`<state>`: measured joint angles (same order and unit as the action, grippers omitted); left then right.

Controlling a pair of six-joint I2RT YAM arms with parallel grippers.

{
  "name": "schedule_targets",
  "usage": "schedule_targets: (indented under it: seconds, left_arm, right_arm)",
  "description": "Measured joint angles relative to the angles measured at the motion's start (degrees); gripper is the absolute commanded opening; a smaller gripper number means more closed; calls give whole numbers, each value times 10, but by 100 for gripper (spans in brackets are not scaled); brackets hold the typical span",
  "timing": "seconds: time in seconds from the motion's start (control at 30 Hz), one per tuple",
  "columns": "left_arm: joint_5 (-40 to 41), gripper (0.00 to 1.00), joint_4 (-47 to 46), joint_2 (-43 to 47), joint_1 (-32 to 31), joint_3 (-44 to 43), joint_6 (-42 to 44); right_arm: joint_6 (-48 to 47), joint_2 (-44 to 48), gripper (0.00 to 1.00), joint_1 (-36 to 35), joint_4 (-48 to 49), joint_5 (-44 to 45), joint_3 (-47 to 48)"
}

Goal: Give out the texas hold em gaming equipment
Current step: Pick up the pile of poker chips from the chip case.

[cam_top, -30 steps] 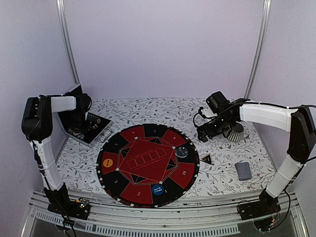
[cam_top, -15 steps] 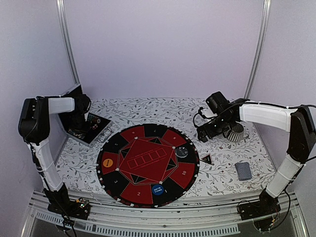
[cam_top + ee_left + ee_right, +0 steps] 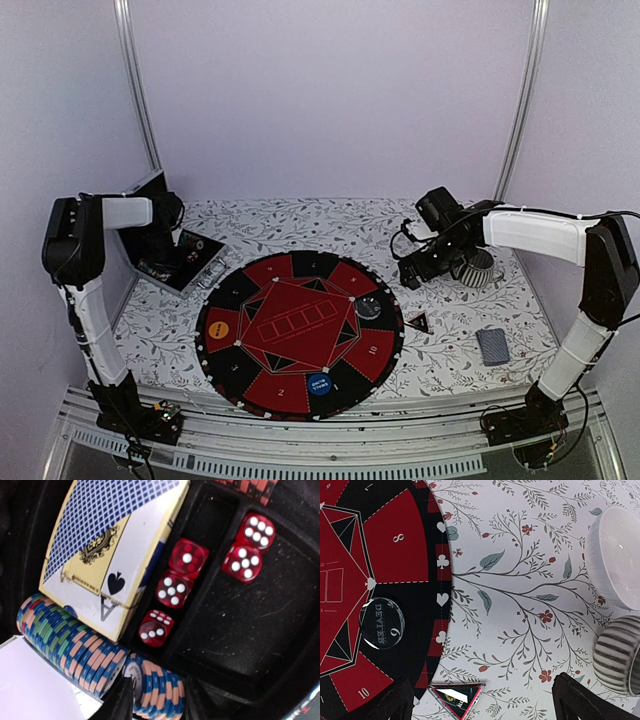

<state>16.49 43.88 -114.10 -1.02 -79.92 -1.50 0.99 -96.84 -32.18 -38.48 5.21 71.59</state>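
In the left wrist view an open black case [image 3: 250, 630] holds a blue-backed card box [image 3: 107, 545], several red dice [image 3: 172, 587] and rows of blue-and-peach poker chips [image 3: 65, 640]. My left gripper [image 3: 160, 702] is closing on a short stack of those chips [image 3: 157, 690], one finger at each end. My right gripper [image 3: 487, 700] hangs open over the tablecloth, just above the black-red triangle marker [image 3: 457, 697] beside the round mat [image 3: 300, 330]. An orange button [image 3: 219, 327], a blue button [image 3: 319, 383] and a clear dealer disc [image 3: 381, 622] lie on the mat. A card deck [image 3: 492, 345] lies at the right.
A white bowl [image 3: 615, 555] and a ribbed grey cup [image 3: 620, 655] stand right of my right gripper, near the back right of the table. The case [image 3: 185, 258] sits at the back left with its lid raised against the wall.
The left arm's shoulder and elbow shifted slightly while its gripper stayed in the case. The right arm and everything on the table kept their places.
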Motion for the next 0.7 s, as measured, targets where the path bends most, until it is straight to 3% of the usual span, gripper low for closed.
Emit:
schedule_targets:
  seconds: [0.17, 0.43, 0.5, 0.57, 0.7]
  left_arm:
    - [-10, 36, 2, 0, 7, -2, 0]
    - [23, 26, 7, -3, 9, -4, -5]
    - [26, 20, 10, -4, 9, -5, -5]
    - [24, 2, 16, -4, 9, -8, -6]
    - [20, 0, 30, -2, 9, -18, -11]
  right_arm:
    - [-9, 0, 99, 0, 0, 0, 0]
    - [-17, 0, 99, 0, 0, 0, 0]
    - [-18, 0, 99, 0, 0, 0, 0]
    - [-19, 0, 99, 0, 0, 0, 0]
    - [-19, 0, 99, 0, 0, 0, 0]
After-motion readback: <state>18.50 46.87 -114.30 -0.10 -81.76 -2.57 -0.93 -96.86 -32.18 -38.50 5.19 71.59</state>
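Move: The short pile of blue-and-pink chips already stands between the left hand's part-open fingers, about 1 cm ahead and 1 cm below. The longer chip row is some 5 cm to that hand's left and 4 cm ahead; the card box is about 9 cm ahead and 3 cm left; the line of three red dice is about 7 cm ahead and 1 cm right. From the right hand, the pile is roughly 60 cm left, 7 cm ahead and 8 cm lower. The chip pile is gathered and pinched at its two ends by the left hand's fingers, which close from about a third open to nearly half that gap. The hand meanwhile slides a bit over 1 cm left towards the longer chip row, then starts up by about half a centimetre with the pads on the pile; the wrist hardly turns. ##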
